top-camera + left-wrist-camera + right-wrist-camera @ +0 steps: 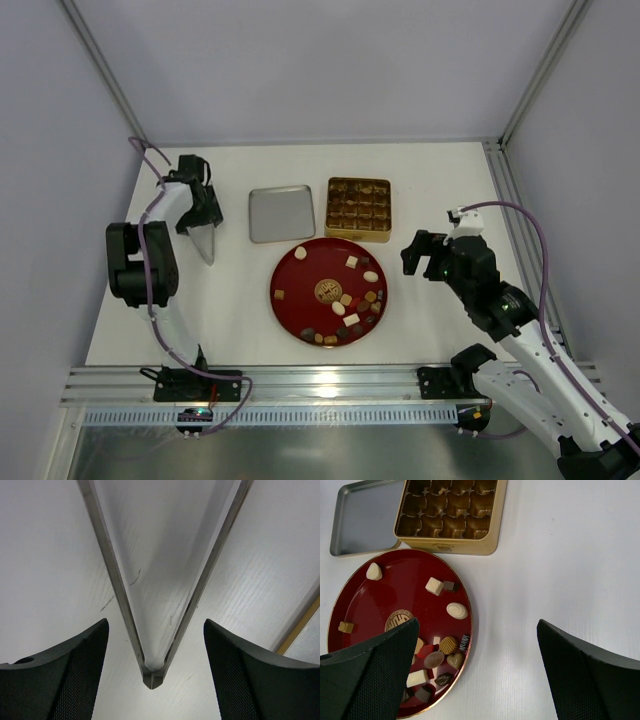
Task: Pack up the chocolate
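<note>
The chocolate is several small brown, caramel and cream pieces on a round red plate at the table's middle, most of them on its right and near side. In the right wrist view a cream oval piece lies near the plate's right rim. The square gold tin stands just behind the plate, and the cells that show look empty. My right gripper is open and empty above the table just right of the plate. My left gripper is open and empty left of the plate.
A shallow grey metal lid lies left of the tin, and it also shows in the right wrist view. In the left wrist view a grey rimmed corner, the tip of a triangular piece, points between my fingers. Walls close in the table's back and sides.
</note>
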Tool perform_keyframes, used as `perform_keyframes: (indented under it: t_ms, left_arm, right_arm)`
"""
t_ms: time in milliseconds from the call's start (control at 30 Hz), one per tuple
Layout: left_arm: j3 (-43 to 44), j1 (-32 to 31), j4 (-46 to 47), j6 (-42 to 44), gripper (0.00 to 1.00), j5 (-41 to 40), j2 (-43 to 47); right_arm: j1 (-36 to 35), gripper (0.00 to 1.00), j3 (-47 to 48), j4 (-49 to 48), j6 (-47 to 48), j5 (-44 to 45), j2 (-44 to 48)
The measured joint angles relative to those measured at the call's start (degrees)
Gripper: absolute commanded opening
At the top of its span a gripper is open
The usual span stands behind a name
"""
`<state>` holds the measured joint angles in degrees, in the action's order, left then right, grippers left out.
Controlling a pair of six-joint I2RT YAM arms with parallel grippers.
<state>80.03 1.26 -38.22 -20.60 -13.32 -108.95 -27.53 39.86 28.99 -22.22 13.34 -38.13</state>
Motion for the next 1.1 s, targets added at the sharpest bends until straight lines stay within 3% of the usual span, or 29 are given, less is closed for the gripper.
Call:
perform_keyframes:
  t_ms: [267, 500, 767, 1100]
  left_arm:
    - [0.11, -0.20, -0.26, -0.46, 0.71, 0.76, 8.41]
    - [1.73, -6.08, 1.42, -1.70, 0.66, 5.42, 11.47]
    - [6.56, -10.32, 3.61, -2.47, 0.56, 9.62, 2.36]
    - [9.11, -9.97, 5.11, -1.70, 0.52, 12.39, -9.14]
  right_arm:
    - [0.00, 1.00, 0.11, -0.04, 0.00, -0.02, -0.96]
    - [0.00, 1.00, 5.42, 0.24, -0.15, -1.60, -7.06]
    - [0.00, 1.00, 18.34, 0.26, -0.31, -3.28, -19.32]
    - [0.00, 1.00, 22.51, -1.95, 1.07, -7.85, -32.13]
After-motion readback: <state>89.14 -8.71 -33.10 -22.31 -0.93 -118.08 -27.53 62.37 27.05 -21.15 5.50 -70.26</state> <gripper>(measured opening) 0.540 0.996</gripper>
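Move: Just below the left hand, some 3 cm down, lie the already released tongs, their middle about 3 cm ahead. The silver lid it goes for has its middle about 23 cm to the right and 6 cm ahead; the gold box stands 25 cm beyond the lid, to its right. From the right hand, the box is about 23 cm ahead, 13 cm left and 15 cm down, the lid 25 cm farther left, and the red plate 23 cm left, 4 cm back. Rising about 9 cm clear of the tongs, the left hand swings some 12 cm right and 5 cm forward, then sinks 10 cm to the lid's left edge, fingers narrowing partway, wrist turning about 15 degrees clockwise. Meanwhile the right hand, wide open, travels 8 cm forward and 7 cm left towards the gold box, arching up 5 cm and dipping again. ##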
